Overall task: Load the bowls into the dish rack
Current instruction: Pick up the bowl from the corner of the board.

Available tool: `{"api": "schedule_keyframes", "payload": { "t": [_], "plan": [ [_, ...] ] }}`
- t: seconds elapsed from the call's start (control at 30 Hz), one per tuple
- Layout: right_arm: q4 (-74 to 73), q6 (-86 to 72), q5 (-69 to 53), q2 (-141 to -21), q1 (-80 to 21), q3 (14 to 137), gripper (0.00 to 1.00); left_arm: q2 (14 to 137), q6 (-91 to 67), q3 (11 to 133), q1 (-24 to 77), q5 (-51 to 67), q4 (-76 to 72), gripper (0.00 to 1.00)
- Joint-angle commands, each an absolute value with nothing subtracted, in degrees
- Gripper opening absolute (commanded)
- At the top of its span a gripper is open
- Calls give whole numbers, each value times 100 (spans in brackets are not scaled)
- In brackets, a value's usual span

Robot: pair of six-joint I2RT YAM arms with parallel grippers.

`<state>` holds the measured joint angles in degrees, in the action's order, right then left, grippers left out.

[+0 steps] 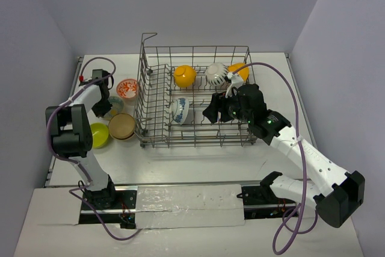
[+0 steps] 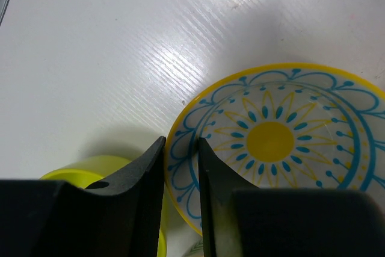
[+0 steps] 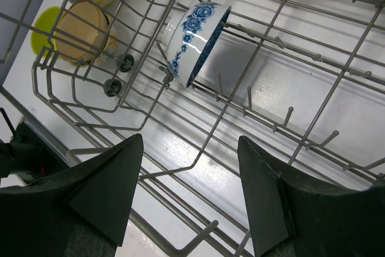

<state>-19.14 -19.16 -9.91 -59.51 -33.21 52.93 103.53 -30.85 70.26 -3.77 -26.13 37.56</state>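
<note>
The dish rack [image 1: 192,47] holds two orange-yellow bowls [image 1: 184,76] [image 1: 239,70], a white striped bowl [image 1: 216,73] and a blue-flowered bowl [image 1: 179,110] [image 3: 195,40] lying on its side. Left of the rack stand a red-and-white bowl [image 1: 127,88], a tan bowl [image 1: 121,126] and a lime green bowl [image 1: 98,135] [image 2: 90,170]. Between them sits a bowl with a yellow-and-blue sun pattern [image 2: 274,142]. My left gripper [image 2: 180,142] [image 1: 107,108] is shut on its near rim, one finger inside and one outside. My right gripper [image 3: 189,167] [image 1: 213,112] hangs open and empty over the rack's wire floor.
Upright tines and cross wires [image 3: 231,97] stand under and around the right fingers. The tan bowl [image 3: 87,28] sits just outside the rack's left wall. Purple cables loop over both arms. Grey walls close the table at left, back and right.
</note>
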Motion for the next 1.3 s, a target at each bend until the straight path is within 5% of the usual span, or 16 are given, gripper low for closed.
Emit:
{"api": "schedule_keyframes", "payload": {
  "t": [0.0,0.3,0.47,1.27],
  "plan": [
    [-1652,-1855,-958,-5880,-3296,5317,72,10117,-3102,6856,-369,-2892,3841,16],
    [-1661,-1872,-993,-5775,-3296,5317,72,9598,-3164,6750,-369,-2979,3850,12],
    [-1643,-1872,-1143,-5783,-3296,5317,72,9501,-3155,6768,-369,-2909,3911,0],
    [-1696,-1775,-1257,-6100,-3296,5440,72,8271,-3138,7215,-360,-2882,3955,0]
  ]
}}
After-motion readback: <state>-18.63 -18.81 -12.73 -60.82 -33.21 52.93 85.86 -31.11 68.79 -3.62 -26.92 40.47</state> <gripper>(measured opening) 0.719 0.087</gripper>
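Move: The left hand's fingers already straddle the near-left wall of the yellow-rimmed bowl, its middle about 3 cm ahead and 4 cm to the right, roughly level with them. The green bowl sits some 8 cm back and 4 cm left, the beige bowls about 5 cm back and 7 cm right, the red bowl roughly 10 cm ahead and 9 cm right, all near that height. From the idle right hand the yellow-rimmed bowl is about 11 cm ahead, 41 cm left and 19 cm lower. The left hand goes almost straight up by about 9.5 cm, easing slower partway and then quickening, with a slight draw back of a centimetre or so; its fingers, low on the bowl's wall at first, narrow to nearly shut over the first 4 to 5 cm of the climb, ending in a pinch right at the yellow rim. With that rim held, it carries the bowl up off the board, away from the green and beige bowls, while the wrist tilts some 15 degrees so that the fingertips swing forward. ##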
